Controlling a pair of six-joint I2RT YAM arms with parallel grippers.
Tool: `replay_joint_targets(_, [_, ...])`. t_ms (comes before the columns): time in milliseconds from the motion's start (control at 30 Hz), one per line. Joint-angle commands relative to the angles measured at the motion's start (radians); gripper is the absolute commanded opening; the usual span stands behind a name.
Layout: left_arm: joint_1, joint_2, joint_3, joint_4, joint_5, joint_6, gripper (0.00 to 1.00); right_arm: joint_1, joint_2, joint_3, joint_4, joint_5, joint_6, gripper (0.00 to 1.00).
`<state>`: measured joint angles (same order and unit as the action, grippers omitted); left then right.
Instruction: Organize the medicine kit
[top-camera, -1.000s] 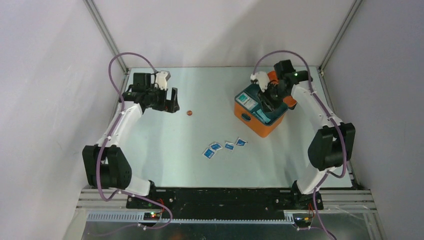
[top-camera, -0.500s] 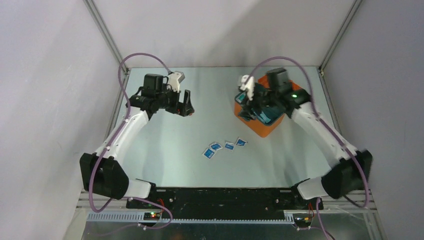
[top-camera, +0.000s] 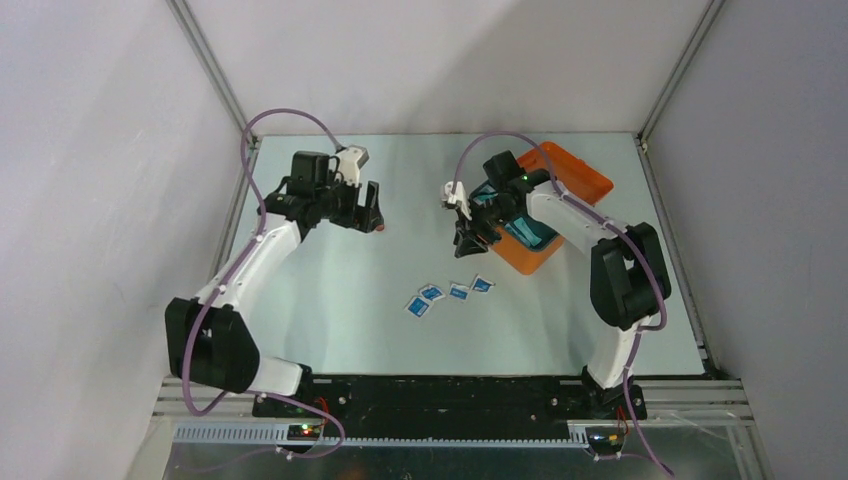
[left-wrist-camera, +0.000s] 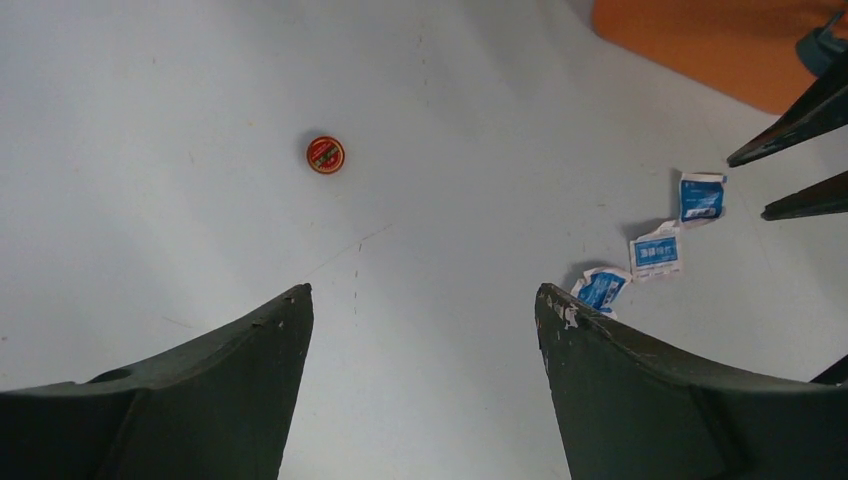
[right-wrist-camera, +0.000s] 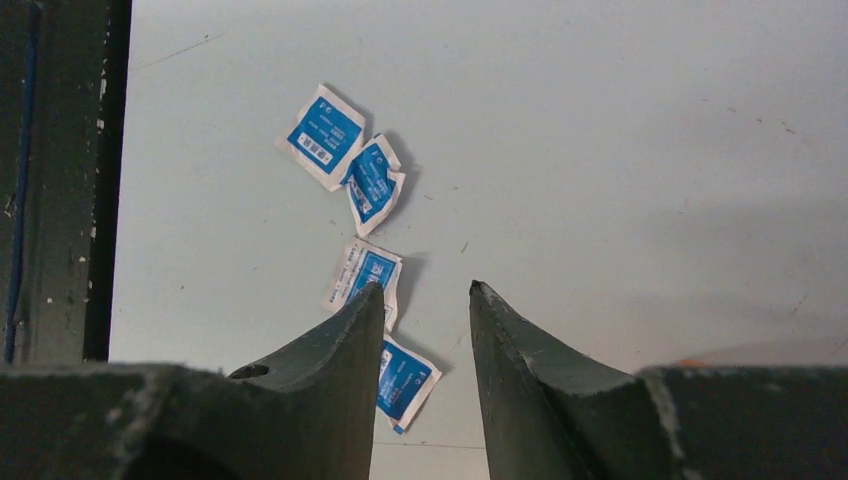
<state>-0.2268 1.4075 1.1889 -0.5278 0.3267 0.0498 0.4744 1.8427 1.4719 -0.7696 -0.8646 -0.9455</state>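
The orange medicine kit (top-camera: 518, 258) stands open at the back right, its lid (top-camera: 572, 176) laid back and the teal tray (top-camera: 532, 233) showing. My right gripper (top-camera: 467, 238) hovers over the table just left of the kit, open a little, with nothing between its fingers (right-wrist-camera: 426, 290). Several blue-white sachets (right-wrist-camera: 322, 135) lie below and ahead of it. My left gripper (top-camera: 370, 215) is wide open and empty (left-wrist-camera: 424, 295) over bare table. A small red round tin (left-wrist-camera: 325, 154) lies ahead of it.
The sachets (top-camera: 450, 294) lie in a short row in the middle of the table, in front of the kit. The enclosure's white walls and metal frame posts close in the back and both sides. The kit's orange wall (left-wrist-camera: 720, 40) shows at the left wrist view's top right.
My right arm has swung out of the kit and to the left, uncovering the open lid. My left arm has moved right, over the red tin.
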Motion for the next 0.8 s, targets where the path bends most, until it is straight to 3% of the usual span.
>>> replay_joint_targets(0, [0.005, -0.079, -0.044, 0.037, -0.026, -0.025, 0.87, 0.024, 0.029, 0.031, -0.045, -0.004, -0.077, 0.43])
replay_joint_targets(133, [0.026, -0.121, -0.085, 0.042, -0.005, -0.035, 0.87, 0.056, 0.051, 0.023, -0.135, 0.043, -0.179, 0.44])
replay_joint_targets(300, [0.049, -0.163, -0.135, 0.058, -0.006, -0.063, 0.88, 0.124, 0.136, 0.041, -0.212, 0.164, -0.170, 0.39])
replay_joint_targets(767, [0.065, -0.186, -0.149, 0.098, 0.012, -0.108, 0.88, 0.208, 0.177, -0.037, -0.027, 0.437, -0.093, 0.35])
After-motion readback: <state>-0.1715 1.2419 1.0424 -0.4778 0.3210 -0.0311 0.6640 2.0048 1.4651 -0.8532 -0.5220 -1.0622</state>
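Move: Behind and below the right hand, in the row of four small packets, the third from the left lies about 5 cm back, 1 cm left and 13 cm down. Its right neighbour is roughly 4 cm back and 4 cm to the hand's right; the crinkled packet is 5 cm back and 7 cm left. The orange box stands some 9 cm ahead and 11 cm right. From the left hand, the third packet is about 10 cm back and 22 cm right, 18 cm down. Sinking about 10 cm towards the packets, the right hand first draws back some 5 cm, then edges 1.5 cm forward again while still going down. The fingers, pointing left, tip about 25 degrees steeper and stay partly open, ending just above the third packet with no contact seen. The left hand drifts roughly 3 cm back and left, still open. ##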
